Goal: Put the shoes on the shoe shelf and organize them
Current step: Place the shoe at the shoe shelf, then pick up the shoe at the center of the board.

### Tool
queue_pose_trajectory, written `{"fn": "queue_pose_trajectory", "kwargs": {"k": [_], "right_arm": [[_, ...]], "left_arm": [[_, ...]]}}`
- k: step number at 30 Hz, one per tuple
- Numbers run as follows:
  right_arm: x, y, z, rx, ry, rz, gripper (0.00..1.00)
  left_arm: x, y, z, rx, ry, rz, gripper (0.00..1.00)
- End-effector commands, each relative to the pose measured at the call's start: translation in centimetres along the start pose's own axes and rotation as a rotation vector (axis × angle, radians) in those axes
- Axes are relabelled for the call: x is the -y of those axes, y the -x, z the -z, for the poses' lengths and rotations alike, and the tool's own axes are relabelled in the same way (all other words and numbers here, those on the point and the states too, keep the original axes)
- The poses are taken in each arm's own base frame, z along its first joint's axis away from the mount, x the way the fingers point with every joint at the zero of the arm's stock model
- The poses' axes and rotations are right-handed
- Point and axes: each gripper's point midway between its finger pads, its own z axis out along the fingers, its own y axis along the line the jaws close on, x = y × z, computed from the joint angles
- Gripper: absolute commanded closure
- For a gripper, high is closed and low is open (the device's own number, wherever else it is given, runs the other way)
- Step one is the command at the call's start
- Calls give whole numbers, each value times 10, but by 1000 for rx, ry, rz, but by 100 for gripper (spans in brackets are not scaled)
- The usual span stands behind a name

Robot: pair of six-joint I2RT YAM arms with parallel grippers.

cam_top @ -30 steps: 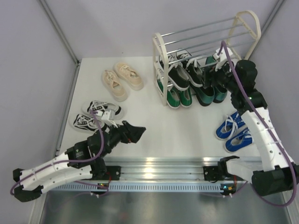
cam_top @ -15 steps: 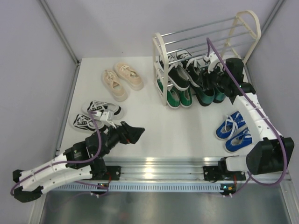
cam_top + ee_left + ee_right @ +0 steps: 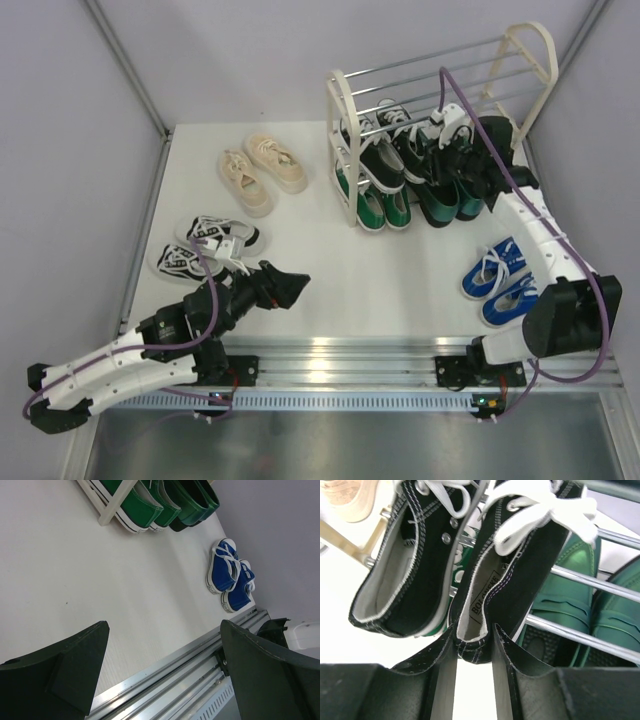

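Observation:
My right gripper (image 3: 452, 150) is shut on the heel of a black white-laced sneaker (image 3: 520, 555), which rests on the shoe shelf's (image 3: 340, 110) silver rods (image 3: 580, 580). Its mate (image 3: 415, 565) lies beside it on the left. Dark green loafers (image 3: 570, 600) sit on the tier below, and green canvas sneakers (image 3: 375, 205) sit at the bottom left. Blue sneakers (image 3: 500, 280) lie on the table at the right, cream sneakers (image 3: 262, 170) and striped sneakers (image 3: 205, 245) at the left. My left gripper (image 3: 290, 283) is open and empty, high over the table's front.
The aluminium rail (image 3: 340, 360) runs along the near edge. Grey walls close in on the left, back and right. In the left wrist view the blue sneakers (image 3: 230, 577) lie near the rail (image 3: 190, 670), and the shelf foot (image 3: 107, 515) stands at the top.
My right arm has swung its wrist left and in toward the shelf, over the black sneakers. The left arm has not moved.

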Motion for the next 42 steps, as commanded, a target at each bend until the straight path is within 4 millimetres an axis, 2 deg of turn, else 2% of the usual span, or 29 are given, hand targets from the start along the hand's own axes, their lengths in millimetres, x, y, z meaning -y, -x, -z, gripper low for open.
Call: {"fn": "queue_pose_trajectory", "kwargs": {"k": [1,3,6,7,9,10,11,13,14,16,20,21,22,23,24,26,27,30,32,33,35,37,38,39,42], "right_arm": [[-12,35,-8,87,40,15,76],[-16,35,-11,83,41,14,76],[-17,34,-12,77,32,14,68],[-16,33,-12,72,28,19,61],[-15,32,-9,68,13,32,55],[-15,32,-6,66,6,44,47],[-13,32,-2,68,-7,51,43],[-9,36,11,77,-54,84,31],[-8,38,16,81,-68,93,28],[-5,41,34,95,-105,122,22],[-13,26,68,74,-115,177,12],[-21,18,79,80,-100,189,11],[-27,12,85,75,-82,208,10],[-39,6,89,81,-28,217,10],[-49,-12,98,57,6,238,10],[-65,-28,105,46,68,251,10],[-74,-45,111,28,88,244,10],[-92,-72,117,30,138,263,10],[-100,-80,121,53,163,279,10],[-104,-91,119,41,179,268,10],[-108,-94,122,56,197,258,9],[-109,-101,123,53,212,238,10],[-111,-102,124,62,225,222,10],[-113,-105,127,57,250,194,10],[-113,-104,129,66,249,198,10]], "left_arm": [[-1,3,0,20,-2,-6,2],[-1,3,-1,18,0,-8,2],[-1,3,-1,21,1,-7,2],[-1,3,-1,20,2,-8,2],[-3,4,-1,27,13,-6,2],[-5,5,-1,31,19,-5,2],[-6,5,-1,36,29,7,2],[-15,7,-2,47,79,9,2],[-15,10,-2,57,93,28,2],[-28,9,-3,59,166,14,2],[-47,17,-1,97,307,49,2],[-49,20,-1,106,339,60,2],[-62,22,3,129,408,45,2],[-67,25,5,153,443,90,2],[-73,29,7,182,484,106,2],[-90,38,16,254,572,135,2],[-93,41,18,275,590,140,2],[-92,58,23,341,609,175,3],[-86,69,23,349,607,168,4],[-87,71,18,349,630,162,4],[-88,80,14,338,665,127,4],[-92,71,0,266,702,108,3],[-102,77,0,269,747,111,3],[-121,72,0,233,813,137,3],[-133,71,1,234,810,186,3]]}}
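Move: My right fingers still pinch the heel of the black sneaker on the rack's upper tier; its middle lies about 7 cm ahead and 4 left, level. Its mate is about 4 cm ahead and 10 left, and the left teal loafer some 14 cm below, 1 back and 1 right. For my empty left hand, the nearer white-trimmed shoe lies roughly 12 cm ahead, 16 left, 20 below; its mate 6 ahead, 23 left; the nearer cream shoe 24 ahead, 11 left. I ease the sneaker's heel about 1.5 cm left with my right hand, open wide to let go, then lift slightly and draw back nearly 20 cm from the rack, sinking to end lower over the open table. Meanwhile my open left hand swings left and forward, about 14 cm in all, towards the white-trimmed shoes, turning some 45 degrees counter-clockwise and dipping a little. ##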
